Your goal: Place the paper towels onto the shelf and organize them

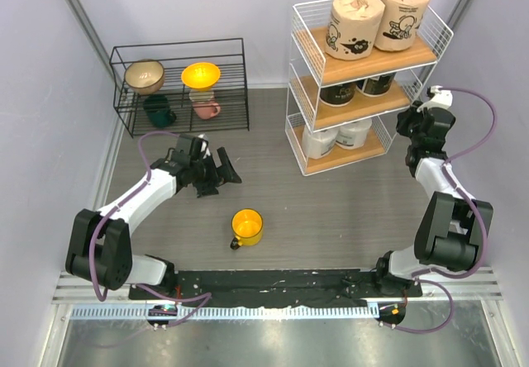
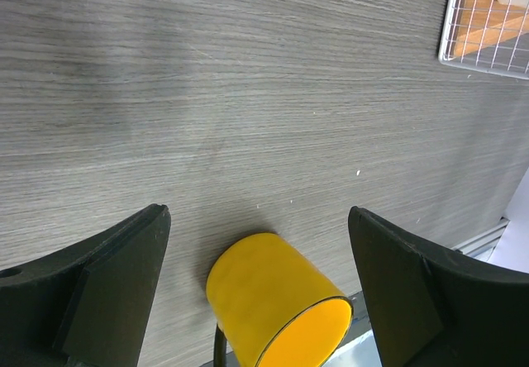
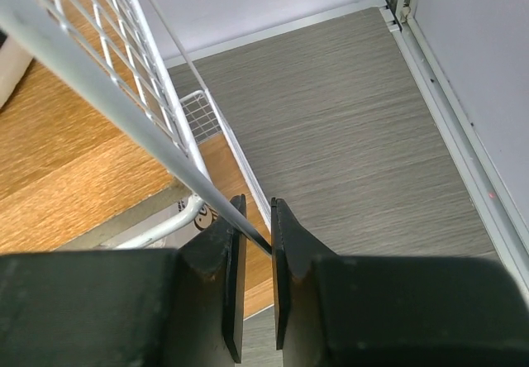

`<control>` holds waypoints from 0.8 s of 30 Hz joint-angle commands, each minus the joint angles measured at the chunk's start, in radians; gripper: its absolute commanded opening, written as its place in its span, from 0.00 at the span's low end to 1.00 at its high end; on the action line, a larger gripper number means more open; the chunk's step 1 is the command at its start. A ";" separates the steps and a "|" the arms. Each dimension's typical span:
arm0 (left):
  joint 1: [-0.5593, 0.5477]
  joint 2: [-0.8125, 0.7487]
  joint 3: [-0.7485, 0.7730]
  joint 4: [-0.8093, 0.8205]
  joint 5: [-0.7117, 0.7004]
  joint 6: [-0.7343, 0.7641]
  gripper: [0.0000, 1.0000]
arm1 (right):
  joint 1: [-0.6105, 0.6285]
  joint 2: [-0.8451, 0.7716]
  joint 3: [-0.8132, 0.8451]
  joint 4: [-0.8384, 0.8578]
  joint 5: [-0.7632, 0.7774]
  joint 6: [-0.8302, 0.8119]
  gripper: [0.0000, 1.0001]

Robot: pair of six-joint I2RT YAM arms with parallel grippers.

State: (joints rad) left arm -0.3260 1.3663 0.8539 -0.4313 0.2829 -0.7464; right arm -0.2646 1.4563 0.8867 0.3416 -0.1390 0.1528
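Observation:
The shelf [image 1: 372, 62] stands at the back right and carries all the paper towels in view. Two tan printed rolls [image 1: 354, 25] [image 1: 403, 16] sit on the top board. The middle board holds two dark-wrapped rolls [image 1: 339, 94] [image 1: 378, 84], and two white rolls [image 1: 319, 141] [image 1: 354, 131] rest on the bottom one. My right gripper [image 1: 412, 121] [image 3: 258, 206] is at the shelf's right side, shut on a thin wire [image 3: 124, 111] of its frame. My left gripper [image 1: 223, 173] [image 2: 258, 212] hangs open over the floor, holding nothing.
A yellow mug [image 1: 247, 226] [image 2: 269, 297] stands upright in the middle, just below my left fingers. A low black wire rack [image 1: 178, 45] with bowls and mugs stands at the back left. Walls close in on both sides.

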 commanded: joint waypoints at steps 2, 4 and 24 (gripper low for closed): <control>-0.001 -0.029 0.023 -0.015 -0.008 0.027 0.94 | 0.010 -0.088 -0.064 0.022 -0.148 0.132 0.07; -0.001 -0.039 0.027 -0.015 -0.020 0.027 0.94 | 0.011 -0.103 -0.074 0.014 -0.171 0.143 0.05; -0.433 -0.059 0.188 0.250 -0.531 0.248 0.91 | 0.019 -0.215 -0.103 -0.087 -0.201 0.235 0.03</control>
State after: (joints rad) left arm -0.6296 1.3041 1.0618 -0.3180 -0.0628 -0.5869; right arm -0.2703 1.3083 0.7841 0.2764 -0.2134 0.1844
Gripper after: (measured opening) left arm 0.915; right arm 0.189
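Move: The shelf's near-left post, at middle-tier height, stands about 19 cm right of the left hand, 2 ahead and 12 above. The left white roll on the bottom tier is some 22 cm right, 8 ahead and 3 lower; the yellow mug about 13 back, 3 right and 6 lower. The right hand already pinches the near-right post; from it the near-left post lies about 23 cm left, 6 back and 2 up, and the right white roll 9 left, 3 ahead, 13 below. Keep the right gripper shut on the shelf's near-right post and draw it back about 4 cm and slightly left, dragging the shelf. Meanwhile raise the open left gripper some 11 cm, going first up and forward, then swinging right towards the near-left post, and tip its fingers up about 30 degrees from their steep downward slant. ##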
